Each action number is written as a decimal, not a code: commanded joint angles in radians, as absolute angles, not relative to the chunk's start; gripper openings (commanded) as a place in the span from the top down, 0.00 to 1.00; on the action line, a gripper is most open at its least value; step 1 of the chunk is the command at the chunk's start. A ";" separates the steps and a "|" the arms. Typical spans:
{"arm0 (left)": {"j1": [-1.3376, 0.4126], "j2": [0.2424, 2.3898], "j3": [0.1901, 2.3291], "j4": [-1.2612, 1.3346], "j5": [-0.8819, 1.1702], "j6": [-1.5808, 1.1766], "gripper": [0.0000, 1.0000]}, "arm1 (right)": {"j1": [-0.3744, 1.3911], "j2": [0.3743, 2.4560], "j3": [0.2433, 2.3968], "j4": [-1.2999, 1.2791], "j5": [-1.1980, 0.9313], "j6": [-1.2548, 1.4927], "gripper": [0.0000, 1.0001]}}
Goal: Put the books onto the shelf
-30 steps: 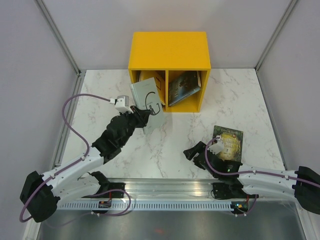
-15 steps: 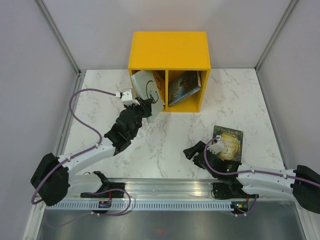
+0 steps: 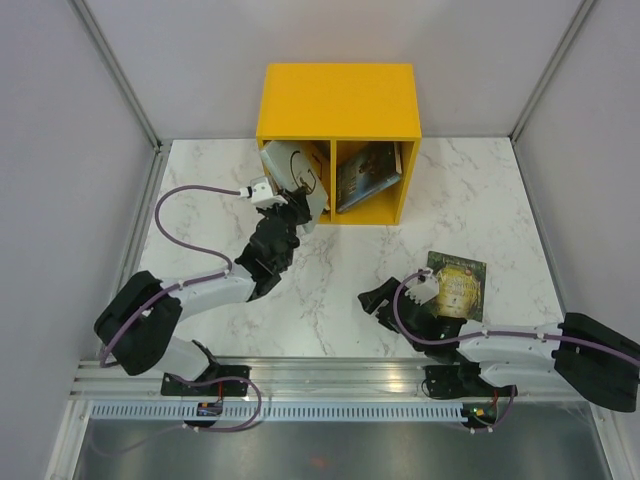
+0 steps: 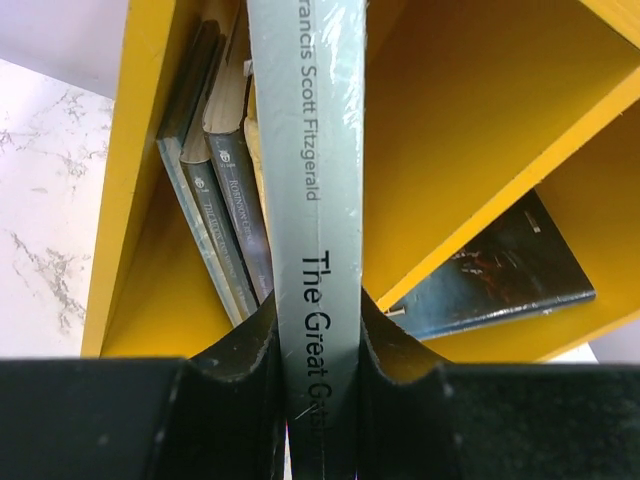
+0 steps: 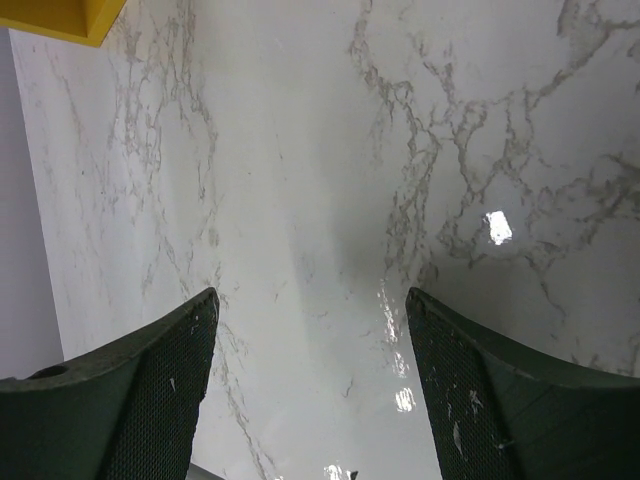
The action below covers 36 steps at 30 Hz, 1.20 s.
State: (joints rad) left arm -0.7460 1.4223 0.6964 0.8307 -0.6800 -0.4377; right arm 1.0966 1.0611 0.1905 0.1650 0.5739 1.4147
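Observation:
The yellow shelf [image 3: 340,100] stands at the back of the table, its two compartments facing me. My left gripper [image 3: 296,207] is shut on a light blue book [image 3: 288,175], held upright, its top edge inside the mouth of the left compartment. In the left wrist view the left gripper [image 4: 320,325] clamps the grey-blue spine [image 4: 320,180], with several leaning books [image 4: 225,200] to its left. A dark book [image 3: 368,172] leans in the right compartment. Another dark book [image 3: 458,283] lies flat on the table. Beside it, to the left, my right gripper [image 3: 378,300] is open over bare marble [image 5: 312,300].
The shelf's divider [image 4: 470,230] runs just right of the held book. A corner of the shelf [image 5: 60,15] shows in the right wrist view. Grey walls close in the white marble table [image 3: 200,200] at the back and sides.
The left arm has carried the light blue book slightly forward, at the same height, at the mouth of the left compartment. The right gripper has shifted slightly left, still open.

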 commanded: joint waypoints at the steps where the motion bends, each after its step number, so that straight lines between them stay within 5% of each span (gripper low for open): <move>1: -0.741 1.449 0.822 1.198 -0.773 -0.359 0.98 | 1.098 1.169 0.149 0.043 0.505 1.387 0.19; 20: -0.744 1.874 0.991 1.485 -0.871 -0.259 0.96 | 1.098 1.364 0.210 0.172 0.466 1.350 0.20; 22: -0.741 1.894 0.986 1.459 -0.871 -0.316 0.89 | 1.098 1.370 0.212 0.176 0.463 1.350 0.19; 26: -0.733 1.899 0.996 1.253 -0.827 -0.432 0.54 | 1.100 1.364 0.198 0.190 0.459 1.358 0.20; 30: -0.724 1.902 1.028 1.074 -0.779 -0.520 0.45 | 1.100 1.335 0.184 0.189 0.456 1.361 0.20; 36: -0.701 1.836 1.028 0.820 -0.706 -0.644 0.14 | 1.100 1.260 0.167 0.158 0.453 1.373 0.21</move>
State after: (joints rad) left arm -0.7258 1.8503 0.9890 1.0283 -0.7784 -0.5068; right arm 1.0966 1.2568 0.2298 0.4023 0.5076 1.3876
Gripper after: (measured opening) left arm 0.788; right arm 0.793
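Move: In the mouth of the shelf, the pale Gatsby book is already held by its spine in the left hand. The left compartment's middle lies about 13 cm ahead, 3 cm to the left and 8 cm below. The books leaning inside are roughly 13 cm ahead and 7 cm left; the divider's front edge is 6 cm ahead, 5 cm right. From the right hand the compartment is some 31 cm ahead, 15 cm left and 12 cm up. Driving the Gatsby book deeper into the left compartment, the left hand goes about 8 cm forward, drifting some 4 cm right towards the divider and sinking a little, the wrist swinging about 10 degrees counter-clockwise and then partly back. Near the end of the push the fingers open wide and let go of the spine. The empty right hand slides about 4 cm left, low over the table. ##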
